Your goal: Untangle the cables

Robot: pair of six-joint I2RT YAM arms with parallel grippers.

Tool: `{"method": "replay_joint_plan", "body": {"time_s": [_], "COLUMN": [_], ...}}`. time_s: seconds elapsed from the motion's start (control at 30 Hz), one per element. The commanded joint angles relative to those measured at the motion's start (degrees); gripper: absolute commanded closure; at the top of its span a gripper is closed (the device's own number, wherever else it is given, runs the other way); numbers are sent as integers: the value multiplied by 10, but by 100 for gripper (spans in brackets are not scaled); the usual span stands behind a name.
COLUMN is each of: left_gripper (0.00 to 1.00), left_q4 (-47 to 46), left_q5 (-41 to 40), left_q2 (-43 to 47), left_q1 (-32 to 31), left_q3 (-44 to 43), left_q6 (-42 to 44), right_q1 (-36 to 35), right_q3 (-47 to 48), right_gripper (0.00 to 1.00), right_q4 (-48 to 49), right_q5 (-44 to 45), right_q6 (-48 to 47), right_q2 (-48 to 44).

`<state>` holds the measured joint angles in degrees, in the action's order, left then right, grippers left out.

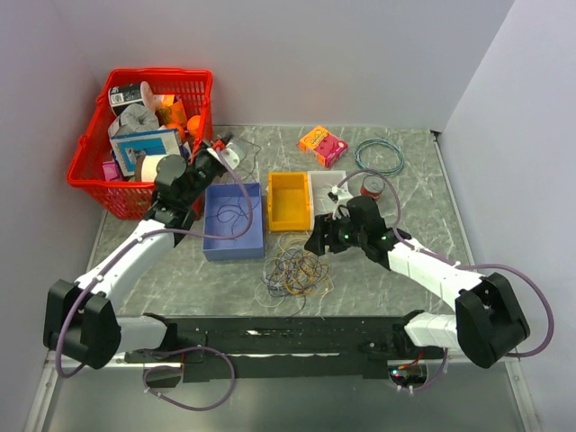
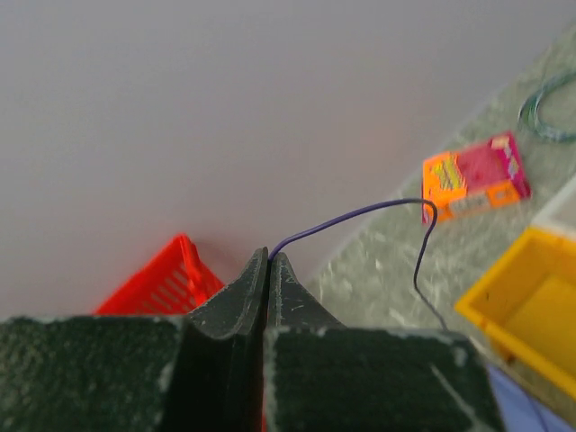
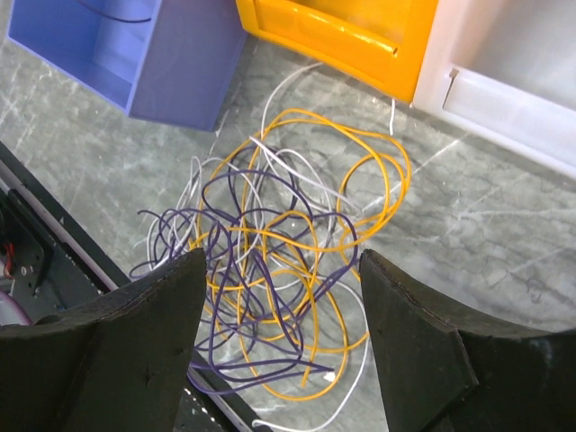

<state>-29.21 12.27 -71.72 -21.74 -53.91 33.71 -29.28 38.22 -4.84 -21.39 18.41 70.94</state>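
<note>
The cables (image 1: 292, 270) lie as a tangle of dark purple, yellow-orange and white wires on the table, in front of the yellow bin (image 1: 290, 200). My right gripper (image 1: 318, 241) hovers open just above their right side. In the right wrist view the tangle (image 3: 297, 193) shows between and beyond the spread fingers (image 3: 162, 306). My left gripper (image 1: 222, 147) is raised by the red basket (image 1: 90, 148). It is shut on one purple wire (image 2: 360, 214) that arcs away from the tips (image 2: 268, 256) and drops towards the blue bin (image 1: 216, 245), where purple loops lie.
A white bin (image 1: 322, 180) stands right of the yellow one. A pink-orange box (image 1: 322, 145) and a teal coiled ring (image 1: 379, 157) lie at the back. The red basket is full of items. A black rail (image 1: 270, 337) runs along the near edge.
</note>
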Motion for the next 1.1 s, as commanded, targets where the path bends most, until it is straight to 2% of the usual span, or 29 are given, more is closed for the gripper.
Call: {"method": "replay_joint_plan", "body": {"time_s": [0.0,0.17,0.43,0.57,0.63,0.67,0.73,0.77,0.83,0.93,0.97,1.07], "left_gripper": [99,99,99,92,86,67,49,35,25,4,0,1], "left_q4": [-12,18,169,236,239,236,233,240,270,351,381,475], "left_q5": [21,52,132,123,104,98,97,104,138,205,225,295], "left_q2": [-17,-15,15,18,23,25,29,33,36,44,47,53], "left_q1": [40,52,50,48,47,48,47,48,47,47,48,47], "left_q3": [17,53,116,137,153,158,159,155,133,93,73,46], "left_q6": [14,25,30,50,70,74,80,86,100,140,159,241], "right_q1": [-3,-3,-3,-3,-3,-3,-3,-4,-4,-5,-6,-8], "right_q3": [-2,-1,11,15,17,19,26,27,35,43,44,37], "right_gripper": [25,24,24,23,23,22,22,21,21,21,21,18], "right_q4": [-4,-20,-32,-39,-43,-47,-51,-54,-67,-93,-100,-112], "right_q5": [12,20,20,22,22,18,14,10,7,-2,-6,-44], "right_q6": [-7,-13,-19,-21,-22,-22,-26,-29,-38,-57,-66,-74], "right_q2": [-34,-45,-48,-53,-55,-57,-62,-62,-69,-87,-94,-122]}}
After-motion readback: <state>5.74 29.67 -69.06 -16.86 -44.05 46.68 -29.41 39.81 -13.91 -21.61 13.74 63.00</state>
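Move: The left hand holds a purple cable high up, part of it already in the blue bin, whose middle lies some 33 cm below and about 7 cm back. The orange bin is about 13 cm to the right of the blue one and 5 cm farther out; the cable tangle lies 15 cm right and 19 cm back of the hand. From the right hand the blue bin lies about 8 cm ahead, 20 cm left and 7 cm below. The left hand sinks about 20 cm and draws back towards the blue bin, tipping down, then releases the cable. ##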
